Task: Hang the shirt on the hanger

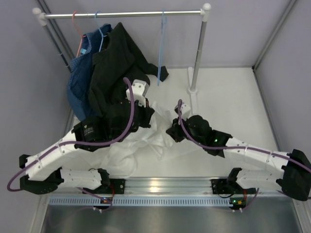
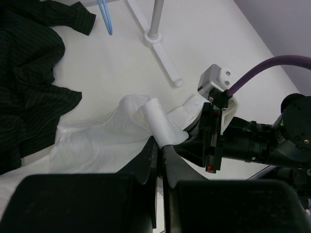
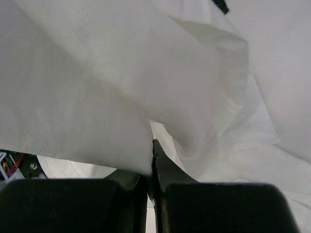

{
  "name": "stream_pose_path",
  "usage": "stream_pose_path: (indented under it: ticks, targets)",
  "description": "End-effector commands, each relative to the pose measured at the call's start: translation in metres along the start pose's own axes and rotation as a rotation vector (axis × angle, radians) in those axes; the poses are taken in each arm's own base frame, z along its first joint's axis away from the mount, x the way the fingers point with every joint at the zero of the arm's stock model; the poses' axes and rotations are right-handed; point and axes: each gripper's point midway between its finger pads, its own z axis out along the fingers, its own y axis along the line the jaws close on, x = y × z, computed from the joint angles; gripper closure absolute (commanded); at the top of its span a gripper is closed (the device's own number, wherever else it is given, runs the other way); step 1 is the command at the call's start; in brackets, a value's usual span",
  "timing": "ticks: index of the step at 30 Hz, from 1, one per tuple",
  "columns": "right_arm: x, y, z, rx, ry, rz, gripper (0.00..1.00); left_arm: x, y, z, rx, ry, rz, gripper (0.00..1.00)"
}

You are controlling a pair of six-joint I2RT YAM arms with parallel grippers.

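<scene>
The white shirt lies crumpled on the table between my two arms. My left gripper is shut on a rolled fold of it, which shows in the left wrist view just above the gripper. My right gripper is shut on another fold of the shirt, pinched at the jaws; cloth drapes over its left finger. The two grippers are close together. The light-blue hanger hangs empty and edge-on from the rod, behind the shirt; its lower tip shows in the left wrist view.
A black garment and a blue denim garment hang at the rod's left end and spill onto the table beside my left arm. A pink hanger is there too. The rack's right post and foot stand behind my right gripper.
</scene>
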Motion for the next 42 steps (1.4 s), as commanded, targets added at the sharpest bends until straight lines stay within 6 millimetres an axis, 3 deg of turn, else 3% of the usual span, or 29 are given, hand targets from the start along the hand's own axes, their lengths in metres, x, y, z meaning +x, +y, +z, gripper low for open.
stream_pose_path:
  ticks: [1,3,6,7,8,9,10,12,13,14,16,18,21,22,24,25,26,27,28,29,30,33,36,39,41,42]
  targets:
    - [-0.065,-0.002,-0.016,0.089,-0.197,-0.023,1.0,-0.041,0.009,-0.018,-0.014,-0.156,-0.113,1.0]
    - [-0.095,0.0,-0.041,0.12,-0.25,-0.036,1.0,-0.047,0.018,-0.023,-0.037,-0.189,-0.106,1.0]
    - [-0.158,0.01,-0.094,0.16,-0.314,-0.087,1.0,-0.07,0.022,-0.04,0.002,-0.284,-0.111,1.0]
    - [-0.202,0.024,-0.127,0.139,-0.4,-0.093,1.0,-0.079,0.02,-0.047,0.037,-0.316,-0.118,1.0]
    - [-0.205,0.023,-0.141,0.155,-0.371,-0.108,1.0,-0.09,0.024,-0.062,0.067,-0.366,-0.11,1.0]
    - [-0.22,0.029,-0.157,0.148,-0.391,-0.107,1.0,-0.109,0.022,-0.075,0.108,-0.439,-0.144,1.0]
    - [-0.246,0.038,-0.191,0.128,-0.432,-0.102,1.0,-0.12,0.019,-0.086,0.153,-0.481,-0.134,1.0]
    - [-0.265,0.048,-0.214,0.105,-0.447,-0.107,1.0,-0.141,0.024,-0.116,0.221,-0.577,-0.159,1.0]
    - [-0.29,0.057,-0.246,0.075,-0.517,-0.088,1.0,-0.154,0.018,-0.128,0.276,-0.63,-0.159,1.0]
    - [-0.286,0.058,-0.248,0.075,-0.48,-0.093,1.0,-0.161,0.017,-0.137,0.306,-0.657,-0.162,1.0]
    - [-0.3,0.065,-0.272,0.044,-0.517,-0.066,1.0,-0.172,0.007,-0.153,0.388,-0.697,-0.161,1.0]
    - [-0.291,0.068,-0.269,0.024,-0.478,-0.066,1.0,-0.17,-0.004,-0.146,0.418,-0.679,-0.151,1.0]
    - [-0.255,0.058,-0.238,0.052,-0.359,-0.057,1.0,-0.147,-0.022,-0.116,0.427,-0.595,-0.141,1.0]
    - [-0.226,0.04,-0.211,0.127,-0.282,-0.032,1.0,-0.123,-0.033,-0.087,0.41,-0.52,-0.13,1.0]
    - [-0.2,0.025,-0.204,0.162,-0.278,0.011,1.0,-0.092,-0.041,-0.055,0.379,-0.431,-0.12,1.0]
    - [-0.169,0.006,-0.178,0.228,-0.247,0.073,1.0,-0.071,-0.047,-0.032,0.353,-0.369,-0.142,1.0]
    - [-0.159,-0.001,-0.182,0.234,-0.278,0.114,1.0,-0.036,-0.045,-0.007,0.307,-0.293,-0.13,1.0]
    - [-0.116,-0.016,-0.155,0.275,-0.207,0.156,1.0,-0.022,-0.046,0.007,0.286,-0.271,-0.141,1.0]
    - [-0.109,-0.025,-0.148,0.302,-0.242,0.198,1.0,-0.005,-0.049,0.02,0.275,-0.236,-0.163,1.0]
    - [-0.097,-0.033,-0.144,0.325,-0.255,0.229,1.0,0.029,-0.052,0.045,0.241,-0.163,-0.144,1.0]
    - [-0.062,-0.05,-0.128,0.385,-0.207,0.259,1.0,0.04,-0.057,0.055,0.245,-0.144,-0.153,1.0]
    - [-0.027,-0.091,-0.117,0.573,-0.207,0.28,1.0,0.089,-0.071,0.091,0.236,-0.034,-0.148,1.0]
    - [-0.014,-0.115,-0.118,0.67,-0.19,0.276,1.0,0.123,-0.077,0.112,0.218,0.055,-0.144,1.0]
    - [-0.007,-0.116,-0.117,0.648,-0.156,0.257,0.98,0.136,-0.079,0.113,0.23,0.092,-0.148,1.0]
    - [-0.009,-0.108,-0.119,0.596,-0.145,0.229,0.81,0.141,-0.078,0.11,0.245,0.104,-0.127,1.0]
    - [-0.013,-0.105,-0.121,0.569,-0.137,0.176,0.6,0.138,-0.078,0.106,0.26,0.097,-0.117,1.0]
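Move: Both grippers hold the white shirt. It is meant for the open table in front, its middle about 8 cm to the right hand's right, 4 cm back and 17 cm below; from the left hand that is 23 cm right, 3 cm back and 37 cm down. The rack's foot bar lies 39 cm ahead of the right hand and 12 cm to its right, on the table. The blue hanger hangs 40 cm ahead of the left hand, 7 cm right, about level. Keep both grips and fling the shirt up: right gripper about 40 cm, drifting right and a little back, left gripper some 17 cm, slightly left and back. Then swing both swiftly down and rightward over the open table, the left ending well below its start, the right near its starting height and turned clockwise. Finally part the right fingers part-way, left ones staying shut on the cloth. ##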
